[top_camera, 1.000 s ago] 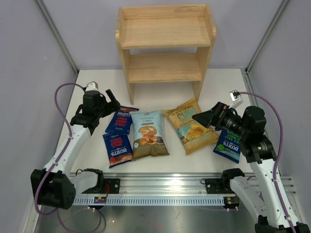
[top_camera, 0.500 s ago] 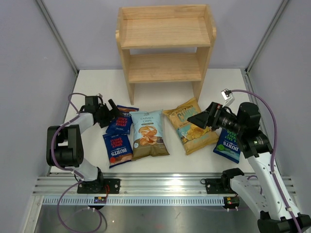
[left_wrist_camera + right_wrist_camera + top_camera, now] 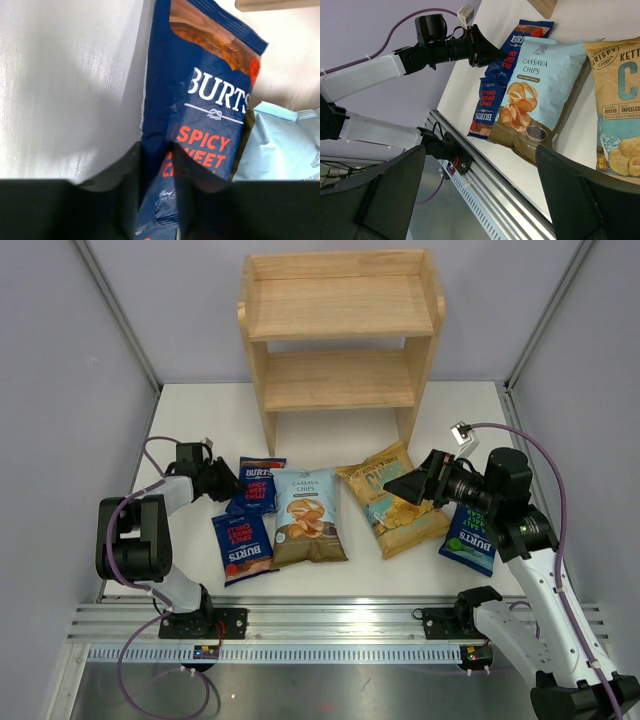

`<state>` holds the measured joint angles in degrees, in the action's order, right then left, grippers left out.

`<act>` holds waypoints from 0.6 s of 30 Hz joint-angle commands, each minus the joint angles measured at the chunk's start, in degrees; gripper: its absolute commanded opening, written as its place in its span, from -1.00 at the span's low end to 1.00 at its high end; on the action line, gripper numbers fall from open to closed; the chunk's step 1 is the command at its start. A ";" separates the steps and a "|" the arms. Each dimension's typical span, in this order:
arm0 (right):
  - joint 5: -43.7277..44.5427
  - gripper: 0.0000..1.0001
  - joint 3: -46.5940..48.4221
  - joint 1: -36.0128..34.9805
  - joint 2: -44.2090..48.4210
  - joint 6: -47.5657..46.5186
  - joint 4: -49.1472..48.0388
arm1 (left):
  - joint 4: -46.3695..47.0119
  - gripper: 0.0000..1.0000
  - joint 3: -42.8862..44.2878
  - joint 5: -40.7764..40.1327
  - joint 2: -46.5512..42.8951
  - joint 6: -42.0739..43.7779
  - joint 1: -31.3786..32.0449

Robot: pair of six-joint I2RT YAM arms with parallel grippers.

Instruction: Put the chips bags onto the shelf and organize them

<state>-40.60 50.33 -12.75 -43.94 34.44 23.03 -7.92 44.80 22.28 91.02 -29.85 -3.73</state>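
The wooden shelf [image 3: 340,380] stands at the back of the table with both tiers bare. Five chips bags lie flat in front of it. My left gripper [image 3: 228,483] lies low at the table, shut on the left edge of the upper dark blue Burts bag [image 3: 260,485]; the left wrist view shows that bag [image 3: 210,115] pinched between my fingers [image 3: 159,170]. A second Burts bag [image 3: 242,547], the Cassava bag [image 3: 307,515] and the yellow bag [image 3: 405,522] lie alongside. My right gripper [image 3: 400,488] hovers open over the yellow bag, beside the green-marked Burts bag [image 3: 470,540].
A metal rail [image 3: 330,625] runs along the table's near edge under both arm bases. Grey walls close in the left and right sides. In the right wrist view, my left arm [image 3: 385,70] reaches across above the Burts bags [image 3: 487,107].
My left arm has dropped to the table and its jaws have closed on the upper Burts bag's left edge. My right gripper has drifted slightly left, still open.
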 commanded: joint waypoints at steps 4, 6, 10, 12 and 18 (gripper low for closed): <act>-0.01 0.99 2.76 -0.52 -0.70 -0.77 -1.14 | 5.79 -0.72 -2.60 0.48 -5.84 -2.22 -0.05; -0.09 0.99 2.58 -0.52 -0.97 -0.51 -1.40 | 11.05 -0.77 -6.46 0.31 -11.18 -5.12 -0.23; -0.27 0.99 2.50 -0.52 -1.76 0.19 -2.63 | 13.64 -1.00 -9.46 -1.80 -17.98 -8.21 -0.14; -0.71 0.99 2.67 -0.52 -2.29 0.54 -2.90 | 12.85 -1.00 -9.38 -2.59 -20.43 -8.65 -0.14; -2.20 0.99 2.67 -0.60 -3.78 2.73 -5.35 | 11.27 -1.00 -9.46 -3.39 -30.19 -11.28 -0.14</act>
<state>-40.95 50.87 -12.75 -47.29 35.29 21.69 -0.21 35.07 19.88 66.00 -38.54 -3.70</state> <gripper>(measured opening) 0.993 0.005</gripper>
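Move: The upper Burts bag, navy blue, lies right under my left fingers, which are already partly shut over its left side; its middle is about 4 cm to the right, 2 cm ahead and 1 cm below. The lower Burts bag lies some 14 cm back and 1 cm right, the cassava chips bag about 17 cm right and 6 cm back. The shelf's left foot stands 9 cm ahead, 8 cm right. From my right hand, the upper Burts bag is roughly 31 cm left, 14 cm ahead and 27 cm below. I finish shutting my left fingers on the left side of the upper Burts bag, pinching the foil, and then lift it nearly straight up by about 10 cm, clear of the table. As the hand rises, the wrist tilts the fingertips up some 20 degrees, so they point more outward. ##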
